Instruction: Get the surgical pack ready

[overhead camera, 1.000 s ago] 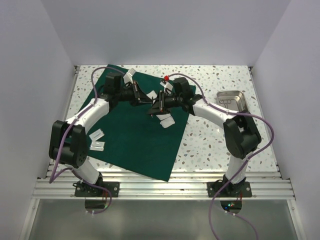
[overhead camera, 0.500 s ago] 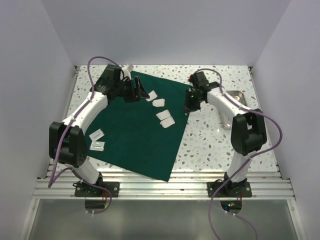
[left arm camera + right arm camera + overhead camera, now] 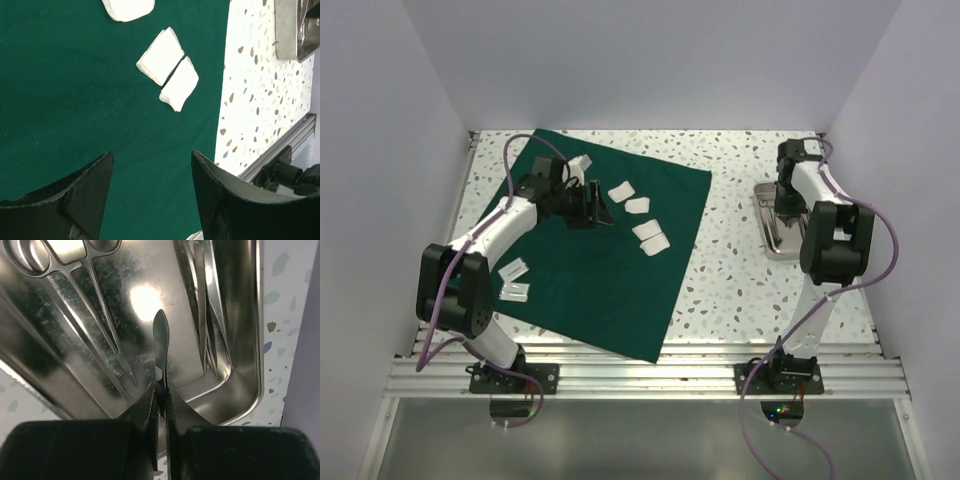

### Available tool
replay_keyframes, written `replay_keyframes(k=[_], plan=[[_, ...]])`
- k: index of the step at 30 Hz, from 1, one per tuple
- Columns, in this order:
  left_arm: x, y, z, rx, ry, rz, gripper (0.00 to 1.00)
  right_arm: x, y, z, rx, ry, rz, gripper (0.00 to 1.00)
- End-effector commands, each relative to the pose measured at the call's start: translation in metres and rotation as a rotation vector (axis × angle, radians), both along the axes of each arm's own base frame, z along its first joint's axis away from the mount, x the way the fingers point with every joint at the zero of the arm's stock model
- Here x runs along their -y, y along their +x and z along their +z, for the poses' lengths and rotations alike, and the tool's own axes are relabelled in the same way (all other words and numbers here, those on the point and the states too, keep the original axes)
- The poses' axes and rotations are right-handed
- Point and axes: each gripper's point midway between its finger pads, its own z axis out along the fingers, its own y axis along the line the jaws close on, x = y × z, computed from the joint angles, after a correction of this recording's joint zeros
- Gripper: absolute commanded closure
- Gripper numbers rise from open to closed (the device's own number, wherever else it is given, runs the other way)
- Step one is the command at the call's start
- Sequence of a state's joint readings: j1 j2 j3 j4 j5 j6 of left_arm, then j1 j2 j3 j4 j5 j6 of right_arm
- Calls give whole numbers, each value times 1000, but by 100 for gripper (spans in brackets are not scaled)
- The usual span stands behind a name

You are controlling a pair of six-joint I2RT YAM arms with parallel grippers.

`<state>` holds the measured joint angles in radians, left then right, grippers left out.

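The dark green cloth lies spread flat on the table, with several white gauze pads near its middle and two white printed packets by its left edge. Low over the cloth, left of the middle pads, my left gripper is open and empty; two gauze pads lie ahead of it. At the right stands the steel tray. My right gripper is over that tray, shut on a thin metal instrument. Other instruments lie inside.
White walls close in the speckled table on three sides. A metal rail runs along the near edge, by the arm bases.
My right arm swung from the cloth's middle out to the tray on the right and shut there. My left gripper opened and drew back to the left over the cloth.
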<state>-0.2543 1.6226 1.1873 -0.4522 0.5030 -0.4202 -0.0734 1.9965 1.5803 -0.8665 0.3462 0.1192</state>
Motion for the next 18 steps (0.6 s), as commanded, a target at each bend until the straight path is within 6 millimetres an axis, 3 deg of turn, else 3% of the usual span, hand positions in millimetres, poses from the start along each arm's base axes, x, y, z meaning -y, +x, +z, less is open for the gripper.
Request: replay_keyframes(k=[1,6,9,14,16,18], plan=[[8,5,12,57,-9,-70,33,6,9,-3,-68,-50,51,100],[29,-4,1,33,46,-140,35,11,15,-25,-115,-51,26,93],[37,-5,-5,17,55,-154,35,13,16,-24,-117,-59,4,74],[47,-6,-12,4,83,-185,35,10,16,6,-61,-53,-56,40],[49,-3,-15,5,101,-194,35,6,15,28,-15,-40,-71,31],[55,0,-18,13,121,-209,35,-14,19,40,30,51,-46,30]])
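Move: The right hand holds the scalpel over the tray, its spot on the bare tray floor almost straight below, some 5 cm down and 1 cm ahead; the scissors lie about 4 cm ahead and 4 cm left of that hand, the slim instruments 3 cm ahead and 7 cm right. From the empty left hand the near gauze pad is roughly 14 cm right, 1 cm ahead and 12 cm down, the second pad 5 cm ahead and 11 cm right, the third 12 cm ahead and 9 cm right. The right hand sinks about 4 cm with the still-pinched scalpel towards the tray floor, tipping its fingertips slightly back towards the base, then opens wide to let go of the scalpel and starts back up, rising some 2.5 cm above it. Meanwhile the left hand, fingers staying open and touching nothing, sweeps about 5 cm right while sinking 2.5 cm towards the near pair of gauze pads, turning some 10 degrees clockwise. ##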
